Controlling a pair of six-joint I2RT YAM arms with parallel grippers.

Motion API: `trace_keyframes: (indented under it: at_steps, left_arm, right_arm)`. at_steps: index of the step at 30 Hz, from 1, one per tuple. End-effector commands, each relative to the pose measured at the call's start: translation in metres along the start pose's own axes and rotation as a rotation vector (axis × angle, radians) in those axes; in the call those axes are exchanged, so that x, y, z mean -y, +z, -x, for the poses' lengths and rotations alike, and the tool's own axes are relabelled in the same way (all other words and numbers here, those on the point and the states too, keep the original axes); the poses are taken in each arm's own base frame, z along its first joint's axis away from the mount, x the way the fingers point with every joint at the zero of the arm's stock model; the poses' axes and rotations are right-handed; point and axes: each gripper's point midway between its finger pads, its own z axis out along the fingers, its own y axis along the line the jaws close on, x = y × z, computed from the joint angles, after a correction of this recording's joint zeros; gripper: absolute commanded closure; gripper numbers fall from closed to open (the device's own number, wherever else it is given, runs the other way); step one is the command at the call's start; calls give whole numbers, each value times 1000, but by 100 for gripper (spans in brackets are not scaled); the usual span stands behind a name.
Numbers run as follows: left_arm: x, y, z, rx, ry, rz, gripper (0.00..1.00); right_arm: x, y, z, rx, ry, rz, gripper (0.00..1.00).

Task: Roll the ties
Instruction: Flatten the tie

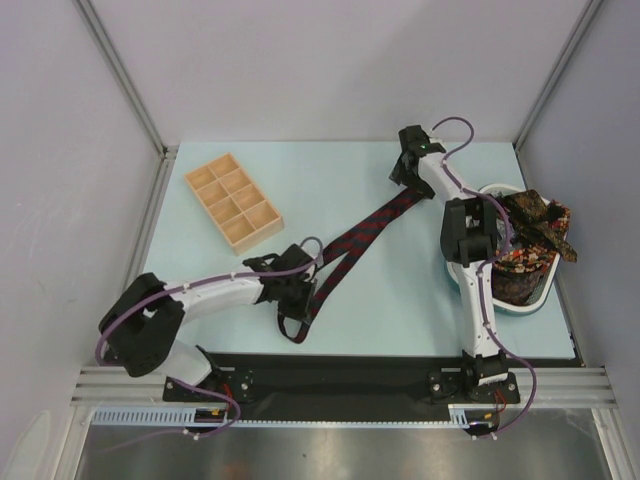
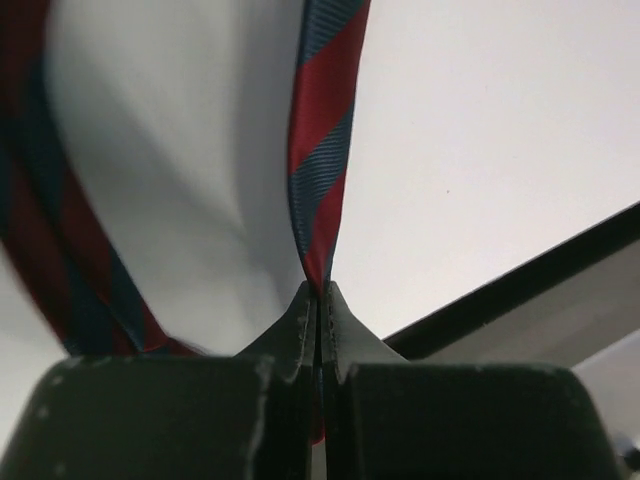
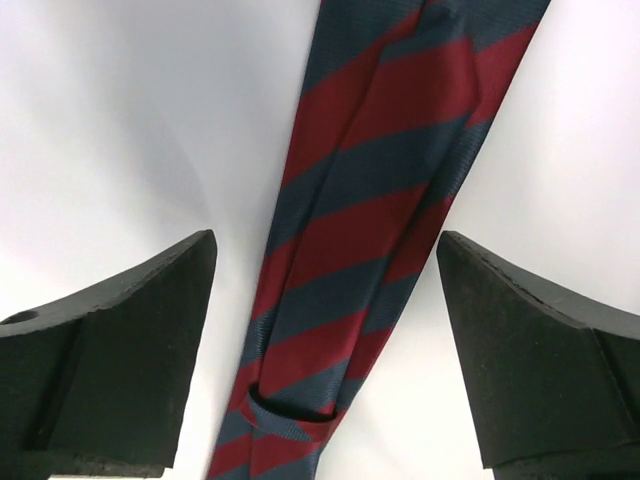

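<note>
A dark navy tie with red diagonal stripes (image 1: pixel 365 232) lies stretched diagonally across the table. My left gripper (image 1: pixel 296 290) is shut on its narrow near end, where the fabric folds into a loop (image 1: pixel 296 330). In the left wrist view the fingers pinch the striped tie (image 2: pixel 320 150) edge-on at the left gripper's tips (image 2: pixel 320 292). My right gripper (image 1: pixel 405 172) is open over the tie's wide far end. In the right wrist view the striped tie (image 3: pixel 370 200) and its keeper loop (image 3: pixel 290 420) lie between the spread fingers of the right gripper (image 3: pixel 325 245), untouched. Several other patterned ties (image 1: pixel 535 232) are piled in a bowl.
A wooden compartment tray (image 1: pixel 233 200) sits at the back left. The white bowl (image 1: pixel 520 305) holding the ties stands at the right edge, close to the right arm. A black strip (image 1: pixel 340 365) runs along the table's near edge.
</note>
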Motion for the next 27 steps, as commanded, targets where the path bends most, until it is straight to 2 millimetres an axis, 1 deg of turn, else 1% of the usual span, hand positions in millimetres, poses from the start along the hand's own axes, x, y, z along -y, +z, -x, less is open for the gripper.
trace_keyframes:
  at_steps: [1, 2, 3, 4, 5, 6, 7, 8, 9, 10, 11, 12, 13, 14, 15, 16, 18, 19, 21, 22, 23, 24, 25, 26, 27]
  left_arm:
    - [8, -26, 22, 69, -41, -172, 100]
    - [6, -32, 26, 81, -54, -181, 100]
    - [2, -38, 33, 108, -74, -191, 100]
    - [6, -45, 38, 112, -80, -228, 100]
    - [3, -48, 42, 116, -84, -225, 100]
    - [-7, -51, 41, 102, -110, -199, 100]
    - [-10, -53, 47, 101, -114, -181, 100]
    - [-14, -53, 47, 92, -97, -163, 100]
    - [-20, -53, 43, 61, -107, -142, 100]
    - [-24, -52, 45, 43, -112, -126, 100]
    - [-32, -51, 46, 37, -104, -97, 100]
    - [-40, -52, 47, 32, -117, -77, 100]
    - [-46, -55, 48, 28, -126, -64, 100]
    - [-51, -54, 49, 24, -128, -55, 100]
    - [-60, -55, 52, 29, -146, -40, 100]
    - [-63, -55, 49, 10, -148, -27, 100]
    - [-72, -49, 49, -23, -137, 5, 100]
    - [-74, -47, 48, -39, -130, 15, 100]
    - [-77, -38, 43, -87, -127, 15, 100]
    - [-76, -37, 42, -102, -119, 6, 100]
    - [-77, -37, 46, -98, -113, 14, 100]
    - [-79, -34, 46, -110, -112, 21, 99]
    - [-78, -36, 51, -101, -108, 22, 99]
    - [-78, -36, 52, -104, -106, 25, 99]
    - [-78, -37, 55, -97, -105, 24, 97]
  right_arm:
    - [11, 2, -10, -23, -20, -67, 5]
    - [16, 7, -14, -37, -26, -74, 9]
    - [13, 9, -15, -34, -32, -60, 12]
    - [14, 10, -16, -34, -39, -64, 13]
    - [14, 12, -16, -34, -38, -65, 13]
    - [13, 12, -14, -28, -38, -61, 13]
    - [13, 12, -12, -22, -39, -63, 16]
    - [13, 14, -14, -24, -44, -63, 26]
    - [13, 14, -12, -23, -43, -64, 29]
    - [14, 14, -11, -22, -44, -64, 33]
    - [15, 14, -9, -20, -44, -65, 42]
    - [18, 15, -6, -17, -40, -71, 45]
    - [20, 15, -5, -17, -44, -71, 46]
    - [20, 16, -5, -19, -51, -66, 51]
    - [19, 17, -2, -15, -76, -52, 52]
    - [20, 16, 2, -7, -78, -50, 54]
    - [22, 15, 8, 3, -85, -55, 56]
    - [25, 16, 10, 2, -91, -58, 59]
    - [29, 16, 16, 9, -88, -56, 59]
    - [29, 17, 15, -4, -97, -41, 59]
    - [31, 18, 19, 0, -97, -36, 59]
    - [31, 18, 21, 3, -103, -29, 59]
    - [32, 18, 23, 5, -127, -29, 60]
    - [34, 19, 24, 5, -138, -28, 65]
    - [34, 19, 27, 12, -146, -27, 66]
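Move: The left hand already pinches the tie near its near bend; the bare table it heads for lies about 6 cm ahead, 7 cm left and 2 cm below, and the compartment tray's middle is some 25 cm ahead and 15 cm left. The right hand, wide open, straddles the tie's far end, about 1 cm below it; the basket's middle stands roughly 22 cm to its right and 12 cm back. Left hand swings its pinched tie about 9 cm left-forward, up then down; right fingers close on tie, drifting right. ##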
